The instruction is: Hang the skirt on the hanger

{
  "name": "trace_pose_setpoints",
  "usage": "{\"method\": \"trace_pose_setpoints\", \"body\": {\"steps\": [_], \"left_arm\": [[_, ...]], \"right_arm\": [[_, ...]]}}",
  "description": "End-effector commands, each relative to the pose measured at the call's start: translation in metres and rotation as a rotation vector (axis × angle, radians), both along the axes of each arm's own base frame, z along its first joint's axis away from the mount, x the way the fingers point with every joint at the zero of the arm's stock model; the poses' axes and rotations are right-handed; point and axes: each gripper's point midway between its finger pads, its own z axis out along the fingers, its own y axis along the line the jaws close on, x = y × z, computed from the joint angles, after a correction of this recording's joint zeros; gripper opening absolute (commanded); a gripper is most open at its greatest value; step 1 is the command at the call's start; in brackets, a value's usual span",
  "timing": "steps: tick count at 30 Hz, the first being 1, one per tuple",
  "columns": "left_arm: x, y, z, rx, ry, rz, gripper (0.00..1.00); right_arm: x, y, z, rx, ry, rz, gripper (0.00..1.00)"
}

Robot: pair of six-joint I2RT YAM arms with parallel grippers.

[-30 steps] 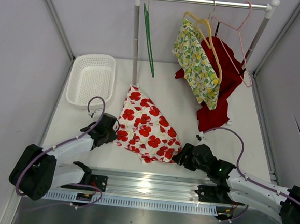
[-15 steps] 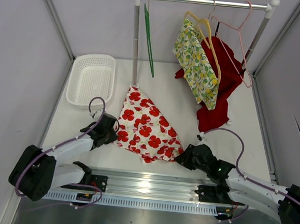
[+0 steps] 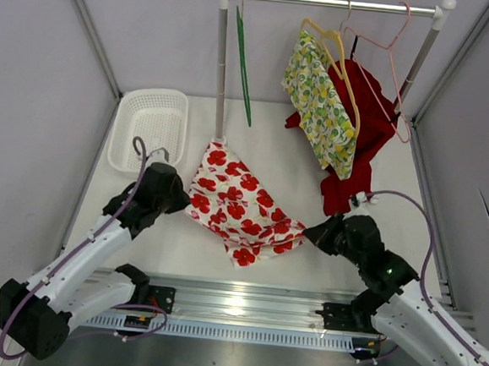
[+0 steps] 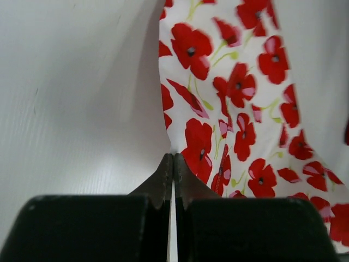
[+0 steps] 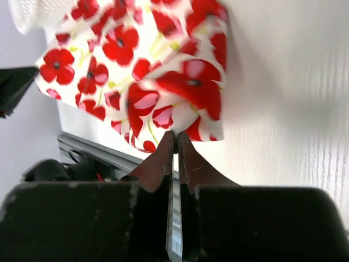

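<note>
The skirt (image 3: 239,204), white with red poppies, is stretched between my two grippers, its far tip resting by the rack's post. My left gripper (image 3: 184,199) is shut on the skirt's left edge; in the left wrist view its tips (image 4: 173,158) pinch the hem of the skirt (image 4: 240,93). My right gripper (image 3: 308,232) is shut on the right corner; in the right wrist view the skirt (image 5: 136,71) bunches above the closed tips (image 5: 175,135). An empty green hanger (image 3: 241,64) hangs at the left end of the rail (image 3: 335,2).
A white mesh basket (image 3: 150,129) sits at the back left. On the rail hang a yellow floral garment (image 3: 323,104) on a yellow hanger and a red garment (image 3: 358,133) by a pink hanger. The rack's post (image 3: 222,71) stands just behind the skirt.
Both grippers closed on the skirt's edges and both arms rose from the table, pulling the near edge of the skirt up and away from the front rail.
</note>
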Motion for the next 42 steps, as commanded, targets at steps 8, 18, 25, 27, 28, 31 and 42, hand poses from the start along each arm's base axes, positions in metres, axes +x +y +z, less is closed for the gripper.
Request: {"method": "trace_pose_setpoints", "body": {"steps": [8,18,25,27,28,31,42], "left_arm": [[0.055,-0.006,0.168,-0.034,-0.303,-0.047,0.00],[0.146,-0.007,0.240,-0.111,-0.445,-0.097,0.00],[0.154,-0.010,0.264,-0.112,-0.496,-0.164,0.00],[0.145,-0.013,0.255,-0.125,-0.484,-0.197,0.00],[0.142,-0.015,0.248,-0.131,-0.471,-0.212,0.00],[0.123,-0.022,0.221,-0.172,-0.413,-0.248,0.00],[0.005,-0.010,0.039,-0.217,-0.069,-0.162,0.00]], "right_arm": [[0.102,-0.031,0.168,-0.024,-0.271,-0.009,0.00],[0.207,-0.040,0.249,-0.042,-0.389,-0.028,0.00],[0.197,-0.050,0.263,-0.077,-0.406,-0.040,0.00],[0.181,-0.052,0.245,-0.073,-0.372,-0.037,0.00],[0.174,-0.051,0.239,-0.067,-0.367,-0.038,0.00],[0.143,-0.057,0.211,-0.063,-0.316,-0.051,0.00],[0.021,-0.039,0.063,0.032,-0.043,0.006,0.00]]}}
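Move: Between the two hands, which already pinch the red-flowered skirt, the open table to spread it on has its middle some 18 cm right of the left hand and 6 cm ahead; from the right hand that spot is about 12 cm ahead and 13 cm left, roughly 13 cm below both. From the left hand, the rack's foot stands about 17 cm ahead and 7 cm right, the white basket 18 cm ahead and 12 cm left. The red cloth's near end lies some 13 cm ahead and 9 cm right of the right hand. Flinging the pinched skirt up and forward together, both arms rise over 20 cm, the left reaching about 16 cm out and the right 21, wrists tipping up some 20 degrees. Then both pull back and sweep down towards the table, wrists dipping again, the right hand ending about 5 cm farther right; both keep their pinch. ##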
